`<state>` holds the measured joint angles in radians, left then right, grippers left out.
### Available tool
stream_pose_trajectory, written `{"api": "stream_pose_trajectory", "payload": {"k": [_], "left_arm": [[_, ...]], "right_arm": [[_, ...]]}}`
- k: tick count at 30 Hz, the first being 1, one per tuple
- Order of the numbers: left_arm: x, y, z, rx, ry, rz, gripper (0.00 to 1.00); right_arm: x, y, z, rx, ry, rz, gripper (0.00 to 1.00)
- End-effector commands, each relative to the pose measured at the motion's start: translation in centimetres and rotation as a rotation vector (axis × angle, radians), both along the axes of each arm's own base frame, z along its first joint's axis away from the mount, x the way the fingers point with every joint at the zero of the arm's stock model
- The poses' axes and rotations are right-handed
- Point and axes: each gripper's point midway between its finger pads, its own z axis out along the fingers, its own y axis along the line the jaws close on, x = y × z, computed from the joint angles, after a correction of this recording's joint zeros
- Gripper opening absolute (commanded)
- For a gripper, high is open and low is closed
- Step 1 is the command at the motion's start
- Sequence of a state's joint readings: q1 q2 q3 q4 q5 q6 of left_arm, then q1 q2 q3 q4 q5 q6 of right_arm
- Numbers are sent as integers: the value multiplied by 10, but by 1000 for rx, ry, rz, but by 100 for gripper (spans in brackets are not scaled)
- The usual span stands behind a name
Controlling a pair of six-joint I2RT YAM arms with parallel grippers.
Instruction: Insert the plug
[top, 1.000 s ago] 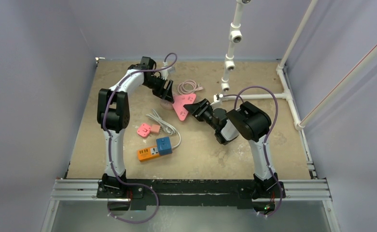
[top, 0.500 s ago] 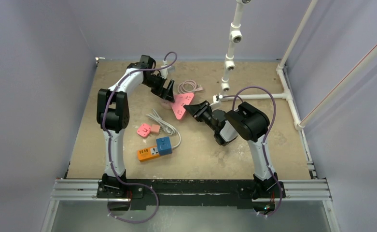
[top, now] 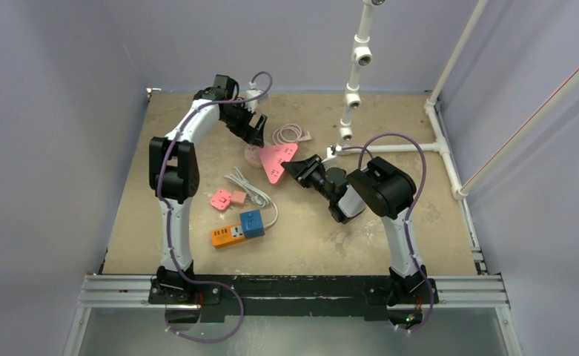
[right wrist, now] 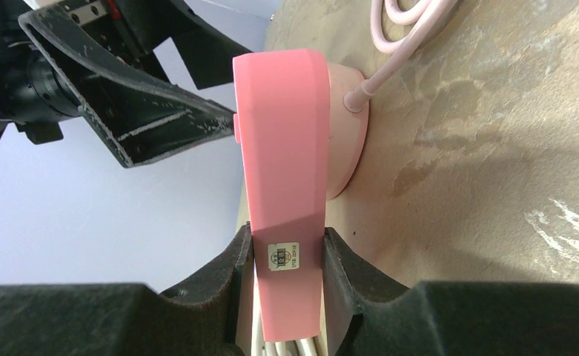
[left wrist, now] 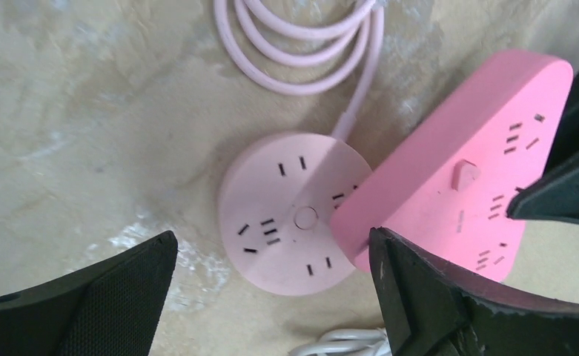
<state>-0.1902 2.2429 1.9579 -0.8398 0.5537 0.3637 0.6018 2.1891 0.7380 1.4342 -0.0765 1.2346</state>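
A round pale pink socket (top: 253, 156) (left wrist: 286, 215) lies flat on the table, its pink cable (top: 290, 133) (left wrist: 301, 52) coiled behind it. A pink triangular power strip (top: 277, 159) (left wrist: 457, 193) (right wrist: 282, 148) overlaps the socket's right edge. My right gripper (top: 292, 169) (right wrist: 286, 252) is shut on the strip's near corner, and a white cable (left wrist: 345, 343) runs out below. My left gripper (top: 255, 133) (left wrist: 271, 245) hangs open above the round socket and touches nothing. The pink cable's loose end (top: 310, 136) is too small to tell if it is the plug.
An orange power strip (top: 227, 236) with a blue cube adapter (top: 252, 222) lies near the front. Two small pink adapters (top: 221, 199) sit by a white cable bundle (top: 253, 191). A white pipe frame (top: 353, 81) stands at the back right.
My left gripper opened wide and drew back and up from the round socket, uncovering it. My right gripper closed on the pink triangular strip and nudged it slightly left.
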Motion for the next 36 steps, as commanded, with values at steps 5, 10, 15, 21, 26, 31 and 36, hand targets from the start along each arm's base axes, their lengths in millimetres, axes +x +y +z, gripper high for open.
{"api": "stream_pose_trajectory", "payload": {"k": [5,10,15,21,26,31,36], "left_arm": [[39,1,-2,15,-108,-17,99],[19,-10,-17,-43,-21,-87,99],[2,-11,-28,-59,46,-116,95],[-25,-23,-27,-149,121,-167,78],[-43,-28,-24,-197,147,-203,77],[-39,-27,-16,-205,118,-207,74],[-53,-28,-20,-210,141,-256,62]], "right_arm": [[-10,7,41,82,-46,61,2],[-10,1,40,85,-32,58,1],[-11,-8,44,76,-22,44,0],[-19,-20,48,54,-16,38,0],[-29,-29,37,30,15,39,0],[-32,-32,29,29,-4,87,0],[-31,-37,35,7,-42,102,0]]}}
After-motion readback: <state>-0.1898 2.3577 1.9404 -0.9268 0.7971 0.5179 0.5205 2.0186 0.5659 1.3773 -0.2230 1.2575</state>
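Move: The round power strip lies beneath the left hand, about 4 cm back, 2 cm to its right and 6 cm down. The triangular strip in the right fingers has its middle some 6 cm back and 6 cm right of the left hand; the cable coil is about 2 cm ahead and 10 cm right of it. From the right hand the round strip is roughly 5 cm ahead, 9 cm left and 5 cm below, the white cord some 4 cm back and 11 cm left. The left fingers come down onto the round strip, one at its left rim and the other over its face: the hand swings about 3 cm forward, then sinks and draws back some 7 cm, turning a little clockwise and closing by a third. The right hand, still gripping the triangular strip, eases right and back about 5 cm, rising slightly before settling partway down. ##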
